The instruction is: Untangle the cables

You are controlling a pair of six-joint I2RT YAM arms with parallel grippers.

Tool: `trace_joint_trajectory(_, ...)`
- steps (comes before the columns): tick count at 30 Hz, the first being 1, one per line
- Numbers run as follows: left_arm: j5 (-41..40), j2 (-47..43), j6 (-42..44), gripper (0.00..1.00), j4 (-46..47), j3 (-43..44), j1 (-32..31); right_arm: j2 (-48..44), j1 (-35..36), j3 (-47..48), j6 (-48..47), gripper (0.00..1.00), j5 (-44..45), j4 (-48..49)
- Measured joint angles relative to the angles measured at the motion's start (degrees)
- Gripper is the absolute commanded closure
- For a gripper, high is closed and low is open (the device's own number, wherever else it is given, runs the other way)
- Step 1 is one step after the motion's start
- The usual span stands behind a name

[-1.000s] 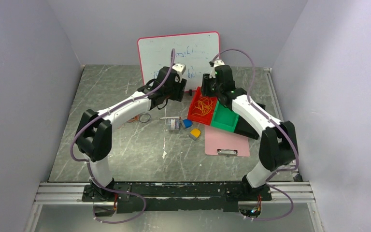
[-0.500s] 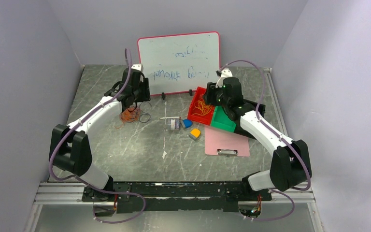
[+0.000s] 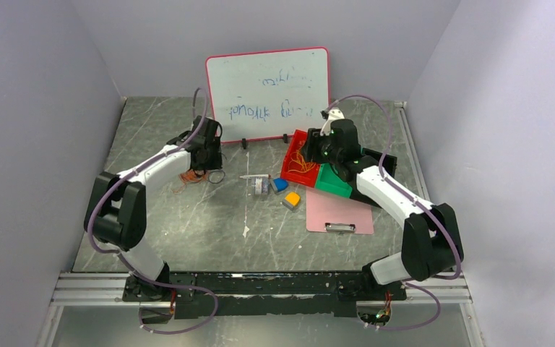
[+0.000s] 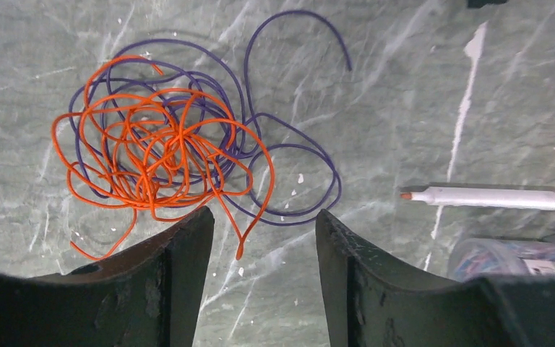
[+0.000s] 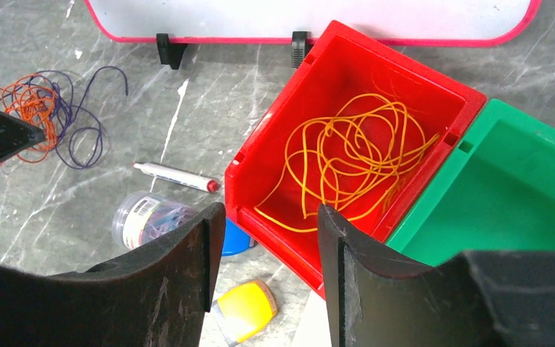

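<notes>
A tangle of orange and dark purple cables [image 4: 159, 155] lies loose on the grey table, left of centre [image 3: 191, 176]. My left gripper [image 4: 264, 217] hangs open just above the table at the tangle's near edge, with one orange cable end lying between its fingers, untouched. A separate yellowish cable [image 5: 354, 163] lies in loose loops inside the red bin [image 5: 274, 155]. My right gripper [image 5: 267, 213] stands open and empty over that bin's near left wall. The orange and purple cables [image 5: 40, 116] show far to its left.
A white marker [image 4: 488, 197] and a clear plastic jar [image 5: 148, 217] lie between the tangle and the bins. A blue piece [image 5: 233, 238] and a yellow block [image 5: 246, 309] sit by the red bin. A green bin [image 5: 506, 188], pink clipboard [image 3: 340, 212] and whiteboard [image 3: 267, 94] stand nearby.
My left arm has swung from the whiteboard's middle leftward and come down over the orange and purple tangle. My right arm has shifted slightly and stays over the red bin.
</notes>
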Motion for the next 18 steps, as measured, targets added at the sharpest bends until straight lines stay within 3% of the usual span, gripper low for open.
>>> trace_joint_trajectory(7,-0.4,4.6,-0.5,0.55,-0.7,0.0,0.0,0.4,0.0,0.0,1.1,0.47,-0.9,0.2)
trace_joint_trajectory(18,-1.9,6.1,-0.6,0.93,-1.1,0.0,0.1,0.7,0.0,0.0,2.8,0.47,-3.0,1.3)
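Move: The free end of the orange cable lies almost under my left fingers, about 4 cm down, 1 cm back and 1 cm left. Its tangle is centred some 5 cm ahead and 6 cm left of my left hand, the loose purple loop about 3 cm ahead and 3 cm right, and the white marker some 16 cm right and 2 cm ahead. From my right hand the orange end lies roughly 31 cm left, 3 cm back and 12 cm down. I sink my left hand about 4 cm, nearly straight down onto the orange cable's end at the near side of the tangle, easing to a stop while the wrist tips some 5 degrees farther down. As I come down I close the fingers, until the pads pinch the cable just behind its tip. ##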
